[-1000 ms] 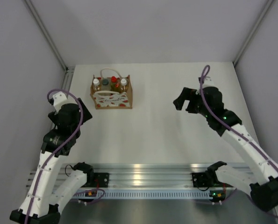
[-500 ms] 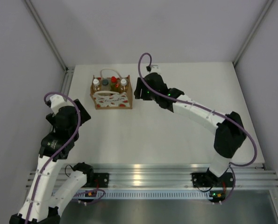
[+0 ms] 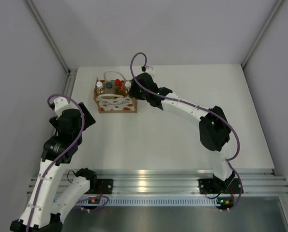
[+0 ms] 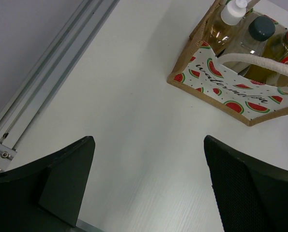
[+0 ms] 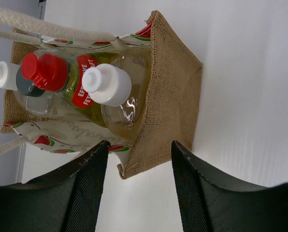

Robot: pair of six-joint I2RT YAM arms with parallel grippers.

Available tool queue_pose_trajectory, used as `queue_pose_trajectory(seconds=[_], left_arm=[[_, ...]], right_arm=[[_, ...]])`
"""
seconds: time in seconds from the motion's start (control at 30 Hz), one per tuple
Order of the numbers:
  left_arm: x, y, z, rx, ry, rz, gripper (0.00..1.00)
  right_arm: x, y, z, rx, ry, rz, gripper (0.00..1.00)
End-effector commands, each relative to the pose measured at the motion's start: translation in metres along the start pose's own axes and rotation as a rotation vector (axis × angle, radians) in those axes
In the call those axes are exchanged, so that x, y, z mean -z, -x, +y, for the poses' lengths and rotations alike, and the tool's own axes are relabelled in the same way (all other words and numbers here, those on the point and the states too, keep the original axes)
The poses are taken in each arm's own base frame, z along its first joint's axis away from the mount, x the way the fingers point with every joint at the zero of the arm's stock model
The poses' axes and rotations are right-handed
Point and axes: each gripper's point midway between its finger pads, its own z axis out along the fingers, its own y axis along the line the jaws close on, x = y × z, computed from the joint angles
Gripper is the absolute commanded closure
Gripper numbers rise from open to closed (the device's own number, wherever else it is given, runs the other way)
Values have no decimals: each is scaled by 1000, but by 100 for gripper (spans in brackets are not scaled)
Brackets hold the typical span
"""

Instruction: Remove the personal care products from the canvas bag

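Observation:
The canvas bag (image 3: 115,104) stands at the table's back left, its watermelon-print panel (image 4: 221,92) facing the arms. Upright inside it are the personal care products: two white-capped amber bottles (image 3: 99,85) (image 3: 128,85), a dark-capped one (image 3: 108,85) and a red-capped yellow-green one (image 3: 118,83). My right gripper (image 3: 135,90) hovers at the bag's right end. In the right wrist view it (image 5: 140,145) is open over the burlap side wall (image 5: 168,101), just short of the nearest white-capped bottle (image 5: 107,84), and touches nothing. The left gripper (image 4: 148,140) is wide open over bare table, well short of the bag.
White rope handles (image 5: 18,21) arch over the bottles. A metal rail (image 4: 47,82) runs along the table's left edge, and another (image 3: 148,176) crosses the near edge by the arm bases. Grey walls close in the left, back and right sides.
The right arm has swung from the table's right side leftward to the bag's right end, and its jaws have narrowed. The left arm has barely shifted.

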Motion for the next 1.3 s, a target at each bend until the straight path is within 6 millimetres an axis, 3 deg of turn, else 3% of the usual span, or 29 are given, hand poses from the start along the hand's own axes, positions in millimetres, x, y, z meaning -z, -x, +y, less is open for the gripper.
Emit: queue_pose_trajectory(seconds=[0.0,0.17,0.43,0.57,0.6,0.63,0.7,0.77,0.8,0.93,1.0,1.27], left_arm=[[-3,2,-6,12,-19,-8,1],[-2,2,-6,10,-20,-9,1],[1,12,-11,27,-32,-22,2],[13,50,-29,74,-90,-66,1],[17,69,-36,97,-99,-96,2],[18,77,-40,106,-103,-103,1],[24,100,-53,144,-136,-127,1],[14,103,-67,146,-145,-97,1],[15,111,-75,155,-165,-97,1],[-15,107,-97,149,-134,-37,1],[-24,104,-102,149,-121,-21,1],[-71,85,-115,116,-31,51,4]], right_arm=[[-7,10,36,-48,83,-51,47],[-14,-6,37,-39,68,-25,50],[-22,-38,5,-20,-20,28,60],[-26,-54,-9,-5,-51,55,77],[-27,-58,-12,-4,-56,63,79],[-29,-62,-15,1,-64,71,80],[-32,-68,-20,4,-73,81,92],[-32,-72,-23,2,-76,86,99],[-32,-73,-22,-1,-71,85,100],[-31,-78,-26,11,-68,94,100],[-29,-76,-26,11,-61,87,100],[-31,-110,-47,23,-74,148,100]])
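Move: The bag's near right top corner is about 2 cm left of the right hand, level ahead, 4 cm below; the right white-capped bottle is some 5 cm ahead and 5 cm left, the red-capped one 6 cm ahead and 10 cm left. From the left hand, the left white-capped bottle lies about 23 cm ahead, 6 cm right and 17 cm below, the grey-capped one 4 cm farther right. Right fingers sink 4 cm and pinch the bag's near-right corner; open left arcs 13 cm forward towards left white-capped bottle. ##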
